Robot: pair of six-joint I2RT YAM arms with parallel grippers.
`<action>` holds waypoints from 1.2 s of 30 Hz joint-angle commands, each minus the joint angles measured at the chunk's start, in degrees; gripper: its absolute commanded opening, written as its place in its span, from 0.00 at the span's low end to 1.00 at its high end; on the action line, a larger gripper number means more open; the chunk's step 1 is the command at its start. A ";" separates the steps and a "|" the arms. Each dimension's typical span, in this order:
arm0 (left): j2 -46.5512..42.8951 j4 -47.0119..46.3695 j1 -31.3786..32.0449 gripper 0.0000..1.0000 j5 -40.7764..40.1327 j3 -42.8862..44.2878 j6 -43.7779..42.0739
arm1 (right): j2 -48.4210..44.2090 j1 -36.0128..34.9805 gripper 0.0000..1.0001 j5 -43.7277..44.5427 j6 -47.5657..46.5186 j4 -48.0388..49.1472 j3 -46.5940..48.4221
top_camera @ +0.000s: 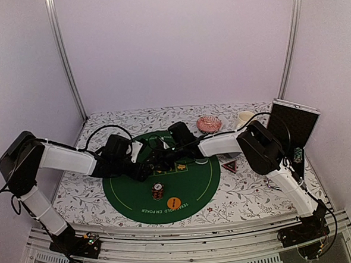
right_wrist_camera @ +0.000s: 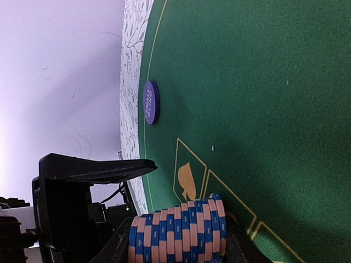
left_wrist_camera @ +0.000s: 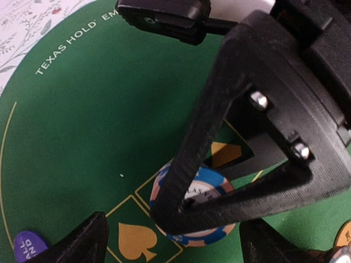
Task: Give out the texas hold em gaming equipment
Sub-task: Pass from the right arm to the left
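Observation:
A blue-and-pink striped poker-chip stack stands on the green poker mat beside a printed spade box. My right gripper is shut on it from both sides. In the left wrist view the same chip stack shows under the right gripper's black finger frame. My left gripper is open, and its fingertips sit low on either side just short of the stack. A purple button lies on the mat near its edge. Both grippers meet at the mat's middle.
A second chip stack and an orange button lie nearer the front of the mat. A black-and-red triangular marker sits off the mat's right side. A pink-patterned bowl, a cream mug and an open black case stand at the back right.

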State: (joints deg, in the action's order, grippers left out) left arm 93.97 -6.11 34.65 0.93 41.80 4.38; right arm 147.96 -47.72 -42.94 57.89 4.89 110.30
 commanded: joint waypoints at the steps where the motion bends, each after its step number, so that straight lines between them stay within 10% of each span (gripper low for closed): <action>1: 3.10 -2.37 -1.03 0.84 2.71 3.33 -1.36 | 2.03 0.92 0.03 -0.89 1.33 2.05 1.26; 18: 10.30 -1.55 -1.30 0.54 5.81 6.48 -3.04 | 1.89 0.98 0.03 -1.92 0.96 2.06 0.66; 29: 11.01 -1.59 -1.24 0.05 7.24 6.63 -3.28 | 1.44 0.99 0.06 -2.30 0.57 2.11 0.44; 36: 11.29 0.54 -1.25 0.00 6.04 6.63 -3.33 | -0.90 1.92 0.35 -2.40 -0.04 1.48 -1.49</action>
State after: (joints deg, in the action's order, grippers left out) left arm 103.55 -8.23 33.85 6.37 47.88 1.10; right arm 148.46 -46.92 -44.23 59.94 6.04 110.26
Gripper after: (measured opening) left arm 0.393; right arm 0.442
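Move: The blue-and-pink chip stack stands upright in my right fingers, midway between its pads. From my left hand it is about 2 cm ahead, 3 cm to the right and 2 cm lower. Also from my left hand, the red chip stack is some 8 cm back and 6 cm right, the purple small-blind button about 3 cm ahead and 7 cm left, and the orange button roughly 12 cm back and 11 cm right. I hold the blue-and-pink stack almost still with my right hand, gripped end to end. I slide my open left hand about 3 cm right and forward to the stack, then sink it some 2 cm alongside, narrowing the fingers all the way until they pinch the stack's round sides and stop there. ##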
